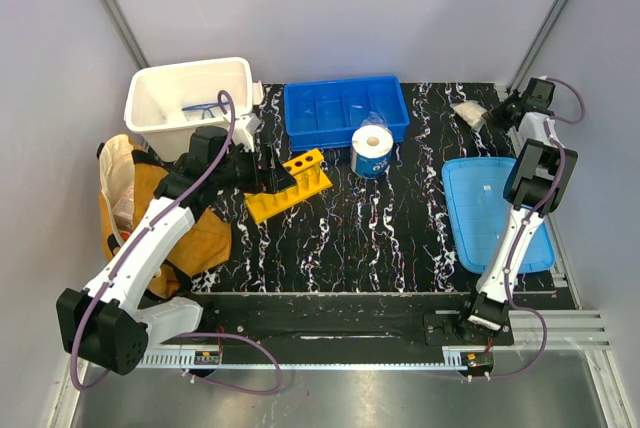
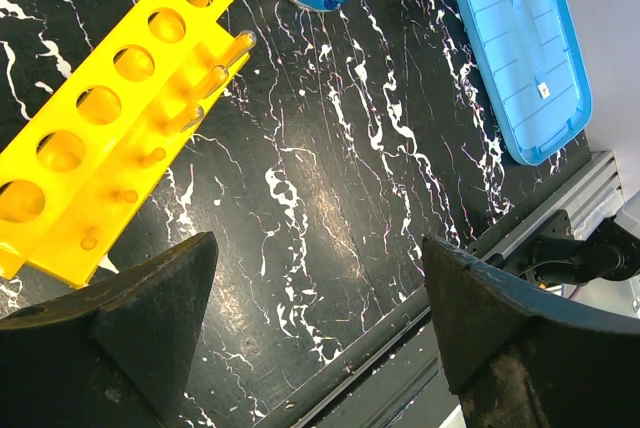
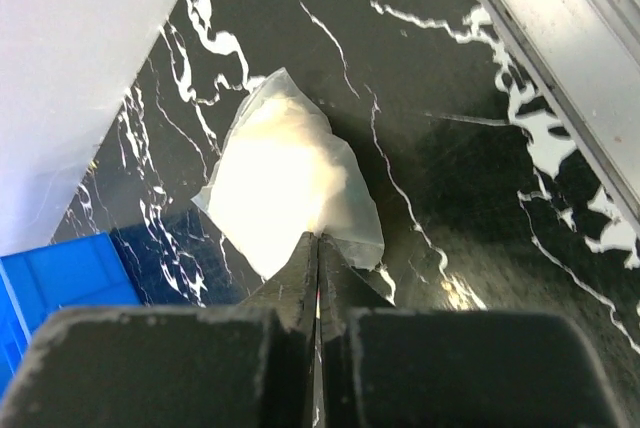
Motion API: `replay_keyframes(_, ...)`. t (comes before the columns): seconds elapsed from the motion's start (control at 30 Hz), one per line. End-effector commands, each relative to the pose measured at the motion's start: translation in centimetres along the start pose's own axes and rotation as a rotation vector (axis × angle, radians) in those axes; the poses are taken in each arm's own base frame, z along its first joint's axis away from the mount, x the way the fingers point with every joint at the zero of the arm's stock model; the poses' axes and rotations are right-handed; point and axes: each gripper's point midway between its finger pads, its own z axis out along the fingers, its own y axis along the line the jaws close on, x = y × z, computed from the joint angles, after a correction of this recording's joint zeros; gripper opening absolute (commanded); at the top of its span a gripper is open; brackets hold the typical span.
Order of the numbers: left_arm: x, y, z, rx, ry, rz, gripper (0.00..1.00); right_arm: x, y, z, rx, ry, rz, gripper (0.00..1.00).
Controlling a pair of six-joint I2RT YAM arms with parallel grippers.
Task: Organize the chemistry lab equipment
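Observation:
The yellow test-tube rack lies left of the table's middle; in the left wrist view its row of round holes and side pegs shows. My left gripper hovers beside it, open with nothing between the fingers. Blue-rimmed goggles lie in the white bin. At the back right corner a small clear plastic bag with pale contents lies on the table. My right gripper is shut on that bag's near edge; the rest of the bag spreads out beyond the tips.
A blue compartment bin stands at the back middle, with a white paper roll in blue wrapper in front of it. A light blue lid lies flat on the right. A tan bag sits off the table's left edge.

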Motion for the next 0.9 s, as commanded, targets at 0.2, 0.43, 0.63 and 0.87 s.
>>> replay_keyframes(0.2,-2.0,-0.9,-0.9,0.03,-0.089,0.021,0.86,-1.9,6.0,-10.3,-0.09,-0.099,-0.107,0.0)
replay_keyframes(0.43,-2.1,-1.3,-1.3,0.044,-0.105,0.018,0.86,1.9,6.9,-16.3,-0.129,-0.055,-0.128,0.0)
replay_keyframes(0.63,-2.0,-1.8,-1.4,0.07,-0.097,0.013,0.86,6.9,8.7,-24.1,-0.157,-0.041,-0.173,0.0)
replay_keyframes(0.87,-1.7,-3.5,-1.1,0.162,-0.062,-0.004,0.87,15.8,10.9,-32.6,-0.217,0.025,-0.226,0.0)
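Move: The right hand already pinches the small plastic packet by its near-right corner in the far right corner of the table; the packet's middle is roughly 3 cm ahead, 4 cm left and 2 cm below. From this hand the paper roll stands about 15 cm back and 32 cm left, the blue compartment tray level with it and some 38 cm left, and the light blue lid about 31 cm back and 5 cm left. From the left hand the packet is about 36 cm ahead, 50 cm right and 19 cm down. Keeping its fingers shut on the packet's corner, the right hand draws back almost level for the first few centimetres, then climbs steeply while carrying on back and increasingly left, out of the far right corner and towards the paper roll and the middle of the table. It travels about 23 cm back, 17 cm up and 14 cm left, gaining speed sideways and still under way at the end, with the wrist turning roughly 10 degrees counter-clockwise and the fingertips tipping slightly upward. ##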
